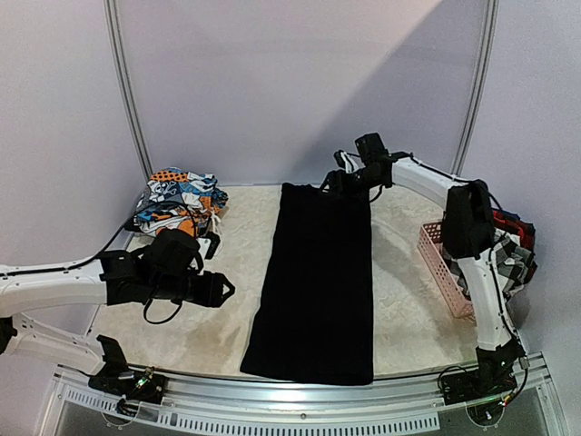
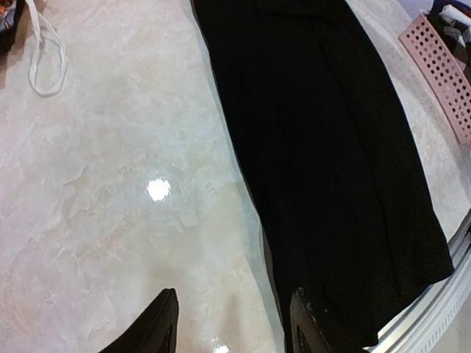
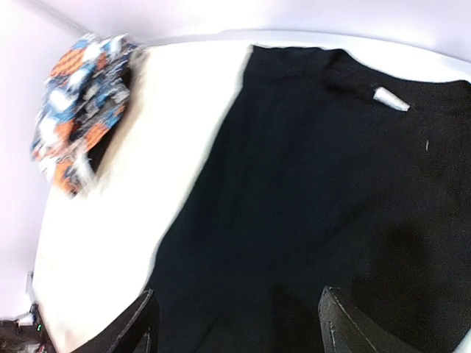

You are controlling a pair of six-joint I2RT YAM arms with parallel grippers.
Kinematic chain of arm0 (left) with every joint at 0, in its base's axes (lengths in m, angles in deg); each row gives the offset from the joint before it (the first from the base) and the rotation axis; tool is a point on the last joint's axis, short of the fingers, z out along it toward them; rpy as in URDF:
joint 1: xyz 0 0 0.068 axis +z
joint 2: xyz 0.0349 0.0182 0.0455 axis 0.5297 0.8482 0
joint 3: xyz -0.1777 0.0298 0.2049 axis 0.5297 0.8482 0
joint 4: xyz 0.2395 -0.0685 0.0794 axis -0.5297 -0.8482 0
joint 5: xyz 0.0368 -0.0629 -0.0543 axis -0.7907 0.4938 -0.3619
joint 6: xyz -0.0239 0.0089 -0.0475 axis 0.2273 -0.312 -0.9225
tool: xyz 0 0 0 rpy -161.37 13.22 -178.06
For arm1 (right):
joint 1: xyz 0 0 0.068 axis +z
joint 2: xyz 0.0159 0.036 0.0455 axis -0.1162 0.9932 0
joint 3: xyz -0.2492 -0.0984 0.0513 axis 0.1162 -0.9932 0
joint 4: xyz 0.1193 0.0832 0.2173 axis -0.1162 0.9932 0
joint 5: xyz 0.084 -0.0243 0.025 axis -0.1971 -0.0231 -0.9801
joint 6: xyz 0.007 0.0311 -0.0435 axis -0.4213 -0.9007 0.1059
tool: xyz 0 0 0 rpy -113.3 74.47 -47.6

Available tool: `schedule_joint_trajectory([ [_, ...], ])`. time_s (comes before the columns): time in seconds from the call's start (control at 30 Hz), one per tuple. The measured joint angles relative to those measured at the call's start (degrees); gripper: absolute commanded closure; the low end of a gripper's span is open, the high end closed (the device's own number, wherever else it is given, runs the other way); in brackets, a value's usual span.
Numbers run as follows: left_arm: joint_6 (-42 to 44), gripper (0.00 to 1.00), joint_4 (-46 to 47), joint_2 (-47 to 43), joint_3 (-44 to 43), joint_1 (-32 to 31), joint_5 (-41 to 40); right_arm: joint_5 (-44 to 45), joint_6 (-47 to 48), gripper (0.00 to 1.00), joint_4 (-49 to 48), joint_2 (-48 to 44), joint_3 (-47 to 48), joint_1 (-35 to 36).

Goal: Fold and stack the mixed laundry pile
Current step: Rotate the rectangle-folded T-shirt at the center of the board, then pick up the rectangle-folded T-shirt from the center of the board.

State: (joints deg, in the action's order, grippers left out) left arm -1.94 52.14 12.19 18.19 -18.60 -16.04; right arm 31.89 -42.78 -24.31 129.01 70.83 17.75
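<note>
A large plain black garment (image 1: 318, 282) lies flat and long down the middle of the table. My right gripper (image 1: 332, 182) hovers over its far edge, open, nothing between its fingers; the right wrist view shows black cloth (image 3: 316, 198) with a white label (image 3: 388, 99) below the gripper (image 3: 239, 323). My left gripper (image 1: 222, 289) stands open above bare table just left of the garment's (image 2: 331, 147) left edge, not touching the cloth. Orange-blue-white printed pieces (image 1: 177, 202) are heaped at the back left.
A pink perforated basket (image 1: 440, 263) sits at the right edge with checked and red plaid garments (image 1: 513, 254) in it. A white drawstring loop (image 2: 45, 59) trails from the printed heap (image 3: 81, 103). The table's metal front rail (image 1: 300, 391) runs just below the garment's near hem.
</note>
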Motion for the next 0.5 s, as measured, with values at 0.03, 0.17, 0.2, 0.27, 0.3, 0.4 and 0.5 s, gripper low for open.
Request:
schedule_joint_trajectory([
  [0.03, -0.2, 0.47, -0.4, -0.6, 0.9, 0.0, 0.9, 1.3, 0.0, 0.24, -0.3, -4.5, -4.3, 1.0],
  [0.17, -0.6, 0.47, -0.8, -2.2, 3.7, -0.8, 3.3, 8.8, -0.6, 0.24, -3.7, -23.6, -23.1, 8.0],
  [0.2, -0.8, 0.47, -0.8, -2.4, 4.2, -1.1, 3.8, 10.6, -1.1, 0.25, -4.6, -27.4, -27.0, 9.8],
  [0.27, -1.2, 0.48, -0.5, -2.4, 5.2, -1.7, 4.8, 14.4, -3.3, 0.26, -7.1, -35.6, -36.7, 14.3],
  [0.3, -1.3, 0.48, -0.4, -2.4, 5.6, -2.0, 5.2, 16.4, -5.0, 0.27, -8.5, -39.3, -41.8, 16.6],
  [0.4, -1.7, 0.49, 0.4, -1.9, 7.3, -2.9, 6.6, 21.0, -10.0, 0.27, -10.1, -46.6, -54.5, 20.9],
  [0.5, -2.2, 0.49, 1.2, -1.1, 8.3, -4.1, 7.6, 25.2, -14.2, 0.27, -9.8, -49.5, -64.3, 23.9],
])
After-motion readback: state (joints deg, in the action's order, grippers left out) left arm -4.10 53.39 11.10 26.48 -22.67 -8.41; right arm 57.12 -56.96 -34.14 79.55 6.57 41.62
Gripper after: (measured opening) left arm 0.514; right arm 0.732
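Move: My right hand, open and empty, hangs above the T-shirt's far end. The T-shirt's middle lies about 21 cm back from it, some 2 cm left and 11 cm below; the basket is about 20 cm back and 36 cm to the right, the patterned bundle some 41 cm left and 3 cm farther out. From my left hand the T-shirt's middle is about 12 cm ahead, 20 cm right and 10 cm below, its near left corner some 17 cm back and 4 cm right. I sweep my right hand fast back from the T-shirt's far end towards my base, about 27 cm over its length, arching up some 9 cm midway and sinking again to where it started, fingers staying wide open. Meanwhile I ease my left hand back and down, about 5 cm each, towards the near left corner, its fingers half open and tipping more downward. ##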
